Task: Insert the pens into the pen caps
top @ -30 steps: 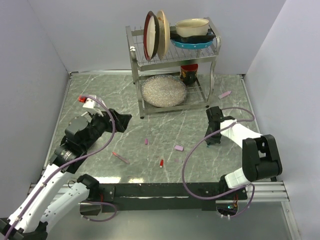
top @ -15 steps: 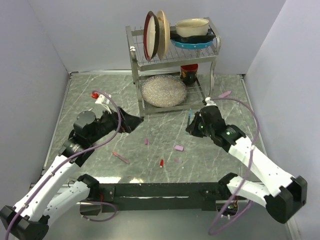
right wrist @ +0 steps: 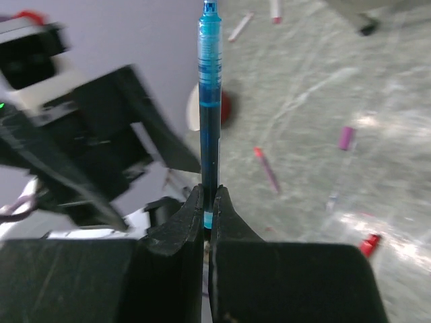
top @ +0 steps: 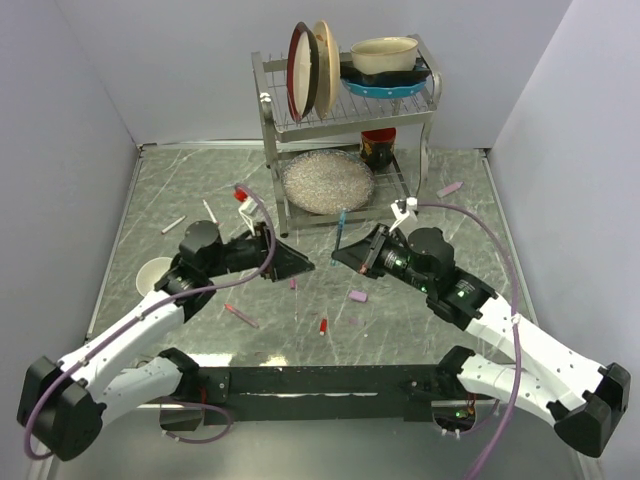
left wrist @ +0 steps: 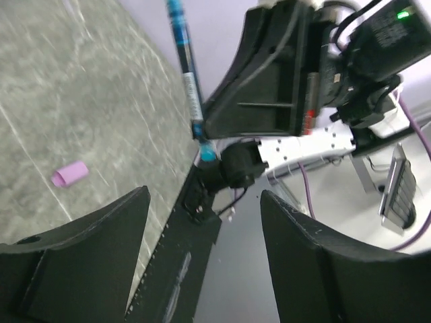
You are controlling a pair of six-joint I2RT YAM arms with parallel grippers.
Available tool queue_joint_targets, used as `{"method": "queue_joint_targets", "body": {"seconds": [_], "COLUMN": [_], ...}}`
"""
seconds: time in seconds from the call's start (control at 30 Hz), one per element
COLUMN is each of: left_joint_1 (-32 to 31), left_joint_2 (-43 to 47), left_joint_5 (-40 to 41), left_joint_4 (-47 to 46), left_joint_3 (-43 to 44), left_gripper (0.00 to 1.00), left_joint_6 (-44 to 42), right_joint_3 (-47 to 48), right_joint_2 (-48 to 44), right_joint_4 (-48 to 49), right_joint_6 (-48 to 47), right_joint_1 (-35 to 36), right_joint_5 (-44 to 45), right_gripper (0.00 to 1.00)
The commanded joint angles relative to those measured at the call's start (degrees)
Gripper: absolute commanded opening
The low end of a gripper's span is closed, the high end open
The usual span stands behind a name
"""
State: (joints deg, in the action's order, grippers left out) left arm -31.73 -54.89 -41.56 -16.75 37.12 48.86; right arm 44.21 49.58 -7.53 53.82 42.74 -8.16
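My right gripper (top: 340,257) is shut on a dark blue pen (top: 342,228) that sticks up from its fingertips above the table's middle. In the right wrist view the jaws (right wrist: 209,195) pinch the low end of the pen (right wrist: 209,101). My left gripper (top: 300,265) faces it from the left, close by, open and holding nothing. The left wrist view has the open left gripper (left wrist: 204,198) below the pen (left wrist: 190,81). On the table lie a magenta cap (top: 293,283), a pale pink cap (top: 357,296), a red cap (top: 323,326) and a reddish-pink pen (top: 241,315).
Two white pens (top: 173,225) lie at the left, near a white cup (top: 155,272). A pale pink pen (top: 449,188) rests at the right. A metal dish rack (top: 345,150) with plates and bowls stands at the back. Walls close in both sides.
Both arms have swung in to the middle: the right gripper came left carrying the blue pen, the left gripper came right to face it, and its jaws have narrowed a little.
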Motion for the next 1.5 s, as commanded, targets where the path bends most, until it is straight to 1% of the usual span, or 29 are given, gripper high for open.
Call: {"method": "queue_joint_targets", "body": {"seconds": [0.0,0.07,0.13,0.27,0.4,0.5,0.53,0.6,0.63,0.8,0.9,0.93,0.97,1.0,1.03,1.07,1.1,1.13,1.2,1.23,1.27,1.3,1.33,1.37,1.4,1.43,1.47], "left_joint_1": [-1.15,-1.23,-1.23,-1.32,-2.11,-3.34,-3.78,-4.22,-4.31,-4.31,-4.31,-4.31,-4.31,-4.31,-4.31,-4.31,-4.31,-4.22,-3.44,-2.91,-2.38,-0.98,-0.27,0.6,2.61,3.76,4.65], "left_joint_2": [-2.49,-3.37,-4.87,-7.24,-8.3,-8.74,-8.83,-9.0,-9.0,-8.65,-8.56,-8.74,-9.17,-9.53,-9.97,-10.67,-10.85,-11.02,-10.5,-9.97,-8.93,-8.39,-7.78,-6.99,-6.55,-6.19,-5.32], "left_joint_5": [-0.9,-0.1,-0.01,-1.41,-2.47,-1.86,-1.68,-1.42,-1.5,-1.16,-0.89,-0.8,-1.06,-1.68,-2.29,-2.73,-3.87,-4.31,-4.49,-3.62,-2.66,-1.69,0.15,0.77,0.78,0.34,-0.18], "left_joint_4": [-3.3,-3.63,-6.09,-9.78,-13.56,-13.13,-13.13,-13.74,-13.92,-13.57,-14.44,-14.8,-15.41,-16.89,-17.43,-18.05,-19.1,-18.84,-15.7,-8.63,-4.99,-0.43,6.84,10.39,12.69,14.19,16.55], "left_joint_3": [4.09,6.38,7.08,6.74,5.24,5.68,5.77,5.68,5.59,4.54,3.83,3.83,3.75,3.75,3.75,3.83,3.83,3.92,5.93,7.16,10.13,11.81,13.48,16.37,17.53,18.24,19.12], "left_gripper": [0.72,0.71,0.7,0.63,0.61,0.57,0.54,0.51,0.48,0.44,0.32,0.23,0.18,0.07,0.02,0.01,0.01,0.01,0.01,0.01,0.01,0.01,0.01,0.01,0.01,0.01,0.01], "left_joint_6": [-0.96,-0.96,0.79,3.6,5.71,5.37,5.28,6.06,6.42,7.56,9.41,9.85,10.89,11.51,12.04,13.09,13.45,13.54,10.22,8.2,3.39,0.74,-1.73,-5.84,-7.36,-8.51,-10.87], "right_joint_3": [1.23,0.97,0.36,-0.26,-0.44,-0.61,-0.52,-0.17,-0.26,-1.23,-1.4,-1.4,-1.49,-1.58,-1.67,-1.67,-1.58,-1.49,-1.58,-2.1,-2.54,-3.07,-4.03,-4.13,-4.13,-3.78,-3.43], "right_joint_2": [1.04,1.66,1.92,1.57,1.04,1.22,1.31,1.57,1.57,0.16,-0.19,-0.19,-0.19,-0.19,-0.1,-0.19,-0.19,-0.27,-0.89,-1.24,-2.2,-2.64,-3.08,-3.52,-3.53,-3.44,-2.74], "right_joint_4": [6.83,7.44,7.35,9.02,8.94,9.99,10.25,10.25,10.52,10.69,10.34,10.34,10.43,10.6,11.04,11.13,11.05,10.26,9.03,7.98,6.49,5.52,3.16,0.96,-1.24,-5.35,-7.13], "right_joint_6": [1.11,0.58,0.58,0.58,0.23,0.23,0.23,0.06,0.14,-0.21,-0.65,-0.74,-0.91,-1.09,-1.26,-1.61,-1.62,-1.62,-1.88,-1.97,-2.32,-2.75,-3.11,-2.85,-2.41,-1.8,-0.75], "right_joint_1": [4.88,6.21,7.79,9.64,10.26,10.52,10.52,10.78,10.87,11.22,11.22,11.22,11.22,11.22,11.22,11.31,11.31,11.4,11.22,11.31,11.31,11.31,11.05,10.87,9.83,8.77,5.28], "right_joint_5": [0.16,0.87,0.87,2.62,3.06,3.15,3.15,3.68,4.03,5.88,5.88,5.53,5.27,5.0,4.39,4.12,4.12,4.29,5.87,6.75,9.63,11.05,14.11,17.36,22.87,24.32,25.21], "right_gripper": [0.0,0.0,0.0,0.0,0.0,0.0,0.0,0.0,0.0,0.0,0.0,0.0,0.0,0.0,0.0,0.03,0.09,0.25,0.44,0.56,0.61,0.64,0.67,0.68,0.68,0.68,0.68]}}
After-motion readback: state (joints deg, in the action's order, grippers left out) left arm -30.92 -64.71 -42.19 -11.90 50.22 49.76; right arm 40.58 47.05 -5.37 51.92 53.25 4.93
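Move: The blue pen stands nearly upright, its lower end already pinched by the right fingers. Its middle is about 7 cm to the left hand's right, 4 cm ahead and 1 cm higher. From the right hand, the open left gripper is about 6 cm left, 2 cm back and 3 cm higher; on the table some 27 cm below, the lilac cap lies 6 cm right and 2 cm ahead, the red cap 3 cm left and 7 cm back. The right hand carries the blue pen about 4 cm left and 4 cm back into the open left gripper, while the left reaches some 4 cm to its right and 2 cm up, narrowing its fingers, and pinches the pen near mid-length above the right fingers. Only after that grip shuts do the right fingers open and let go, the right hand backing off about 2 cm right and 2 cm down as the left takes the pen roughly 2.5 cm forward and a little left. ##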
